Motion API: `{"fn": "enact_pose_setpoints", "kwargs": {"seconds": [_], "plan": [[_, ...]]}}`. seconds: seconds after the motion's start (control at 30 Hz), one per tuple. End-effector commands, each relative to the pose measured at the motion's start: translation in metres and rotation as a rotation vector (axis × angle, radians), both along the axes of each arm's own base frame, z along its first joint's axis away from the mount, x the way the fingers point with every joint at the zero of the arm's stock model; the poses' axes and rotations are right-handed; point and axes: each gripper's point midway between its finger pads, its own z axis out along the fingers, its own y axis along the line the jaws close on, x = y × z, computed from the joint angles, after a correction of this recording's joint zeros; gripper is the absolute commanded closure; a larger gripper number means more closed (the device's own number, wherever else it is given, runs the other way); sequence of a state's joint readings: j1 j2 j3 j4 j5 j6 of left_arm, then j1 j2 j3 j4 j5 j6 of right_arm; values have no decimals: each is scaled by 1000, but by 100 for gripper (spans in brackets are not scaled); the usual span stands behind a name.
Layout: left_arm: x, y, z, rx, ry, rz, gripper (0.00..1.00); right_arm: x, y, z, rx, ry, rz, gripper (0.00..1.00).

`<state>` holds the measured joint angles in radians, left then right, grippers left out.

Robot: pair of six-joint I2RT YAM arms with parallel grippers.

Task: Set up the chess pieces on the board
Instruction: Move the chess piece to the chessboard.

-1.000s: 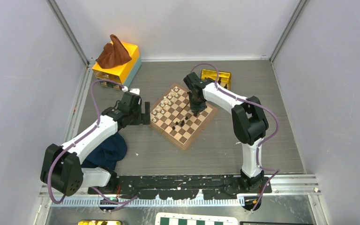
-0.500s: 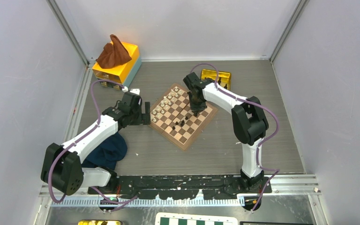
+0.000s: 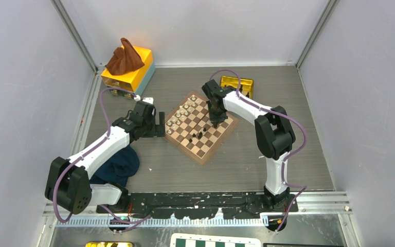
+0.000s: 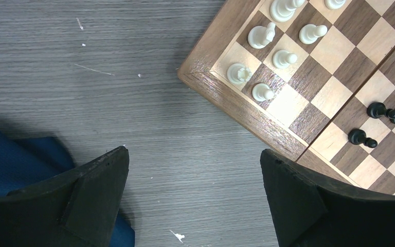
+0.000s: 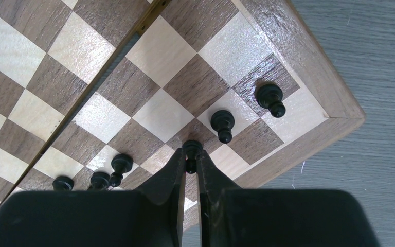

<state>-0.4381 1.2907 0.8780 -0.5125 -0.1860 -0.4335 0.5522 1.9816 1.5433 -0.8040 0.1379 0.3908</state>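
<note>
The wooden board [image 3: 204, 160] lies tilted like a diamond mid-table. My right gripper [image 5: 190, 160] is shut on a tiny black chess piece [image 5: 191, 149], held at a dark square near the board's right corner [image 5: 339, 110]. Two black pieces [image 5: 270, 97] [image 5: 222, 122] stand on squares beside it, and several more [image 5: 119, 164] cluster to the left. In the top view the right gripper [image 3: 215, 122] points down over the board. My left gripper [image 4: 193, 154] is open over bare table just off the board's left corner [image 4: 221, 87]; other black pieces [image 4: 360, 137] show at that view's right edge.
Cream pieces [image 4: 261, 36] line the board's left side. A blue cloth [image 3: 118, 164] lies under the left arm. A yellow box with a brown cloth [image 3: 128, 67] sits back left, a gold tray [image 3: 236, 83] behind the board, and a green-and-white board [image 3: 216, 242] at the near edge.
</note>
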Motion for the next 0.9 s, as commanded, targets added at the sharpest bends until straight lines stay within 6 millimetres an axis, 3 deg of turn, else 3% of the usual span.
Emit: {"fn": "enact_pose_setpoints", "kwargs": {"seconds": [0.0, 0.27, 0.53, 0.87], "plan": [[8, -3, 5, -19, -32, -3, 1, 6, -2, 22, 20, -61, -7, 88], [8, -3, 3, -17, -27, -3, 1, 7, -1, 24, 26, -64, -3, 66], [8, -3, 3, -17, -26, -3, 1, 10, 1, 31, 30, -75, 3, 64], [8, -4, 1, -19, -23, -3, 1, 15, 8, 63, 66, -125, 12, 63]]}}
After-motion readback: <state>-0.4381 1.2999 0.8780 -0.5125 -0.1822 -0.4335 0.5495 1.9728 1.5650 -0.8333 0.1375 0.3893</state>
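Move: The black pawn is already in the right hand's fingers, its middle about 1 cm straight below, standing on its square. Two black pawns continue its row, one some 2 cm ahead and 2 cm to the right, the next about 3 cm ahead and 3 cm right. Another black pawn stands about 4 cm left and 2 cm back. From the idle left hand the held pawn lies roughly 24 cm right and 5 cm ahead. The right hand stays in place over the board, still pointing steeply down, and spreads its fingers from their closed grip to a bit over a third open, letting go of the black pawn's head on both sides. Only after the fingers are apart does it start straight up, about 1 cm clear by the end, with no turn of the wrist and the fingers staying parted around the pawn. ##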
